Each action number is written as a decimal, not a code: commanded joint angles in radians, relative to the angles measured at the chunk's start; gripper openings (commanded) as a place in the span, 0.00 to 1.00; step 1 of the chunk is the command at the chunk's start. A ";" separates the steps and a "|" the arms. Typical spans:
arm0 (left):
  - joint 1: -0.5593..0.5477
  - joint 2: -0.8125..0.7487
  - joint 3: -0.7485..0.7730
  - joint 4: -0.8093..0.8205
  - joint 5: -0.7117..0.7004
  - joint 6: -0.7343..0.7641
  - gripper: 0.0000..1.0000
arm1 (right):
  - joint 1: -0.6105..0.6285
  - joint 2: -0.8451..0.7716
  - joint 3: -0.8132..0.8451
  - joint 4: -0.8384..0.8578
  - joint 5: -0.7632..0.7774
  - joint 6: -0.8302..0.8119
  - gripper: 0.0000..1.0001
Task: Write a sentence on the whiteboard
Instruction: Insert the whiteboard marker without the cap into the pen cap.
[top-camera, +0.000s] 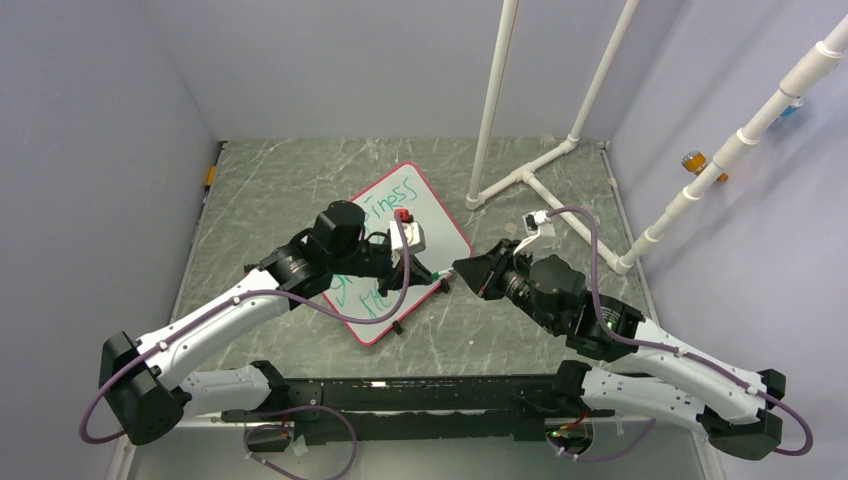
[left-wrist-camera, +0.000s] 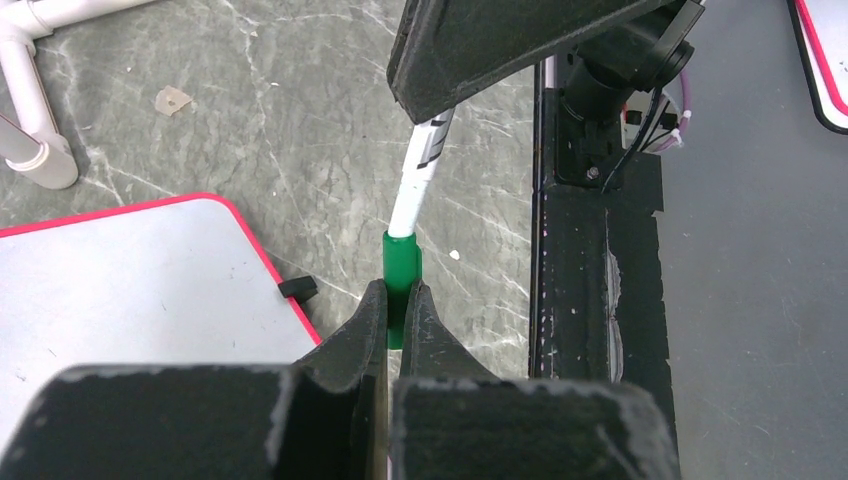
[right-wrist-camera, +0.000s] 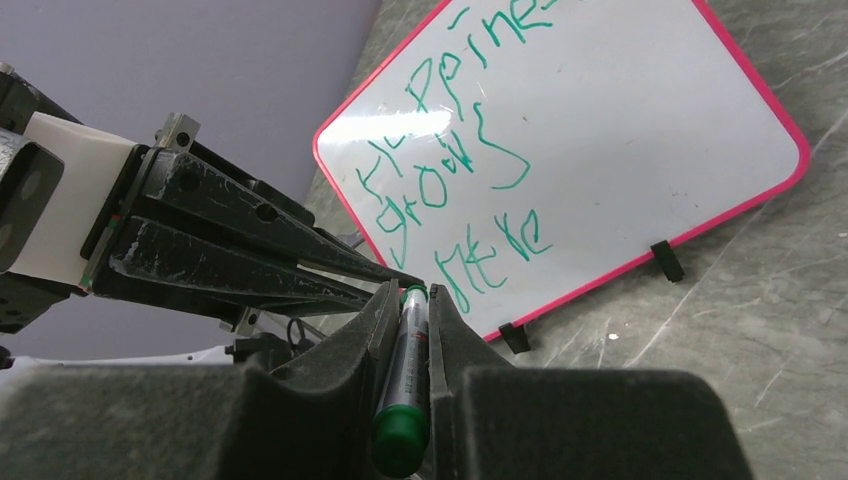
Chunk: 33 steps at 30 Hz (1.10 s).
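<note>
The whiteboard (top-camera: 436, 214) lies tilted at mid-table, red-pink framed, with black clip feet (right-wrist-camera: 666, 262). The sentence (right-wrist-camera: 455, 170) is written on it in green, in three slanted lines. A white marker (left-wrist-camera: 418, 182) with a green cap (left-wrist-camera: 402, 262) spans the gap between both grippers, just off the board's near right edge. My left gripper (left-wrist-camera: 401, 298) is shut on the green cap. My right gripper (right-wrist-camera: 410, 300) is shut on the marker's barrel (right-wrist-camera: 408, 360), facing the left one tip to tip (top-camera: 448, 280). The cap meets the barrel end. My left arm hides part of the writing in the top view.
A white PVC pipe frame (top-camera: 528, 178) stands at the back right, with pipes rising along the right wall. A black rail (top-camera: 420, 392) runs along the near edge between the arm bases. Purple walls enclose the table on three sides.
</note>
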<state>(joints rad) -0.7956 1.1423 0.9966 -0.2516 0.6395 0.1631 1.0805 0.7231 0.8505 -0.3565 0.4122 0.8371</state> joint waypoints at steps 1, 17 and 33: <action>-0.003 -0.032 0.008 0.043 0.024 -0.001 0.00 | 0.001 0.015 -0.011 0.059 -0.029 0.010 0.00; -0.002 -0.047 0.037 0.009 0.104 -0.012 0.00 | 0.001 0.093 -0.045 0.201 -0.201 -0.123 0.00; -0.003 0.001 0.122 -0.133 0.211 0.048 0.00 | -0.019 0.229 0.049 0.201 -0.429 -0.323 0.00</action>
<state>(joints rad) -0.7795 1.1458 1.0332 -0.5022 0.7059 0.2005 1.0592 0.9218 0.8665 -0.2249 0.1143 0.5716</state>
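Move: The right hand grips the uncapped whiteboard marker; the green pen cap, already over its nib, lies about 5 cm to that hand's left, level fore and aft and some 3 cm lower. From the left hand, which pinches the cap, the marker's middle lies around 6 cm right, level fore and aft, 3 cm higher. The whiteboard's middle is roughly 18 cm ahead, 13 cm left and 18 cm below the right hand; its right-hand clip, 12 cm ahead, 3 cm left, 18 cm below. The right hand keeps its grip and drives left about 6 cm while sinking some 3 cm, speeding up towards the end and swinging counter-clockwise some 20 degrees, so its fingertips close in on the left fingers and the marker pushes along into the pen cap. The left hand keeps pinching the cap and travels back, down and left, a little over 4 cm in all, giving way leftwards before the push while its fingers tip slightly farther down. ##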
